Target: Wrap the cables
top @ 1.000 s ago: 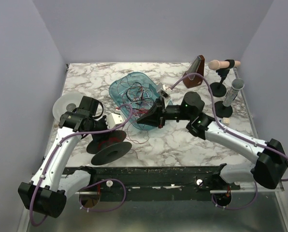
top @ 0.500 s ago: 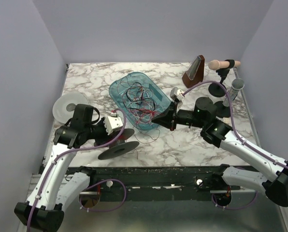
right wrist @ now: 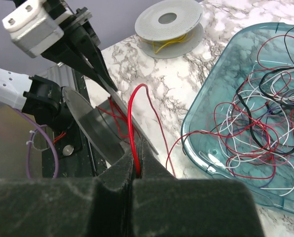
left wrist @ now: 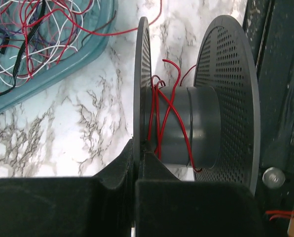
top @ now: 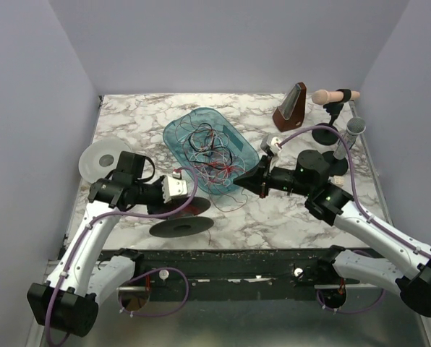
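Observation:
The cables (top: 210,148) lie as a tangle of thin red, black and white loops in a teal tray (top: 173,134). One red cable (right wrist: 132,123) runs out of the tray and is pinched in my right gripper (right wrist: 137,168), which is shut on it just right of the tray (top: 239,181). The same red strand is wound a few turns round the hub of a dark spool (left wrist: 196,128). My left gripper (left wrist: 138,148) is shut on the spool's thin far flange, and the spool (top: 179,217) sits near the table's front edge.
A white spool with yellow wire (top: 98,160) lies at the left edge. A metronome (top: 291,106) and two microphones on stands (top: 336,97) (top: 349,137) stand at the back right. A black rail (top: 237,264) runs along the front edge.
My left gripper has closed on the spool's flange and shifted the spool slightly right. The right gripper has drawn back to the right with the red cable.

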Tool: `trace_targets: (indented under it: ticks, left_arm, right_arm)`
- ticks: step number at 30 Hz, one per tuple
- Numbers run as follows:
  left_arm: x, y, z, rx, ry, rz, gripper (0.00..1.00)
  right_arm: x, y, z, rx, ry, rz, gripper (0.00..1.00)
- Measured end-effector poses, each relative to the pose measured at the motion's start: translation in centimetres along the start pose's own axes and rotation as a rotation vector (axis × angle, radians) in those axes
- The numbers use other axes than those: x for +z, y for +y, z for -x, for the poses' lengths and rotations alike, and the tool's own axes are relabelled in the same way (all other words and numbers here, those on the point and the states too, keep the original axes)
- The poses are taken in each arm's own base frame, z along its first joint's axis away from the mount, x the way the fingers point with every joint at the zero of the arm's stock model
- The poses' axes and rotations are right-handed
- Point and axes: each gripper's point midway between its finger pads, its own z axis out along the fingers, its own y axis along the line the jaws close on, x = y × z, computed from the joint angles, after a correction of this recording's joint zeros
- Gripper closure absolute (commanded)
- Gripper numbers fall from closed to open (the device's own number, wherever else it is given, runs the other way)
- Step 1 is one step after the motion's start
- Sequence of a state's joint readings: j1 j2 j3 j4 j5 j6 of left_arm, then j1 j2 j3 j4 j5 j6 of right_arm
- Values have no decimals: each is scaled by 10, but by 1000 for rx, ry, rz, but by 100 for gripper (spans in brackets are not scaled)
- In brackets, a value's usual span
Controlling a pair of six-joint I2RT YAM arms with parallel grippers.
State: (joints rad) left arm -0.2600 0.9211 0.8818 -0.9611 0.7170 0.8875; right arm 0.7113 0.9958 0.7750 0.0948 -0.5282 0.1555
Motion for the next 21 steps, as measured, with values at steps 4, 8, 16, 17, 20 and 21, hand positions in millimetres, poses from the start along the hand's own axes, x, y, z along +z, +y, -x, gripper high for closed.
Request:
trace_targets:
  ticks: [4,8,16,17,20,21]
  left_arm:
    - [-13,-1,-11,110,57,-20,39]
    - [-19,-1,-39,138,137,-1,22]
    - [-35,4,-21,169,155,-51,3]
    - [-39,8,-12,181,140,-44,5]
    - [-45,15,20,186,59,-21,11]
    - [-44,16,32,165,29,-14,12]
  right_arm:
    - [0,0,-2,4,7,-1,99]
    - [0,-1,-6,11,22,-3,99]
    - [-1,-3,-14,1,44,-6,99]
    - [-1,-3,-16,2,47,-6,99]
    - [-2,-3,-21,8,57,-8,99]
    - [-2,-3,-22,10,62,-8,99]
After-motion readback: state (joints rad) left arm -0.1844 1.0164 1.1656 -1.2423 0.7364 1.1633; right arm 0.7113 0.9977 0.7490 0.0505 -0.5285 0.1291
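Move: The left hand still pinches the spool by the left, upper rim of its forward flange; the spool's middle is about 5 cm to its right, 3 cm back and 7 cm below. The blue cable tub lies roughly 25 cm ahead of this hand and 10 cm to the right, and the white spool some 24 cm ahead and 27 cm to the left, both about 15 cm lower. From the right hand, the grey spool is about 13 cm left, 4 cm back and 17 cm below. The left hand spreads its fingers almost fully and lets go of the grey spool's flange, backing about 4 cm to the left off the rim and dipping some 2 cm, with a slight roll of roughly 10 degrees that lifts its left side. It then turns upward, climbing about 7 cm while easing back right towards over the spool, as the right hand keeps the red cable pinched in shut fingers and sinks about 2 cm. ##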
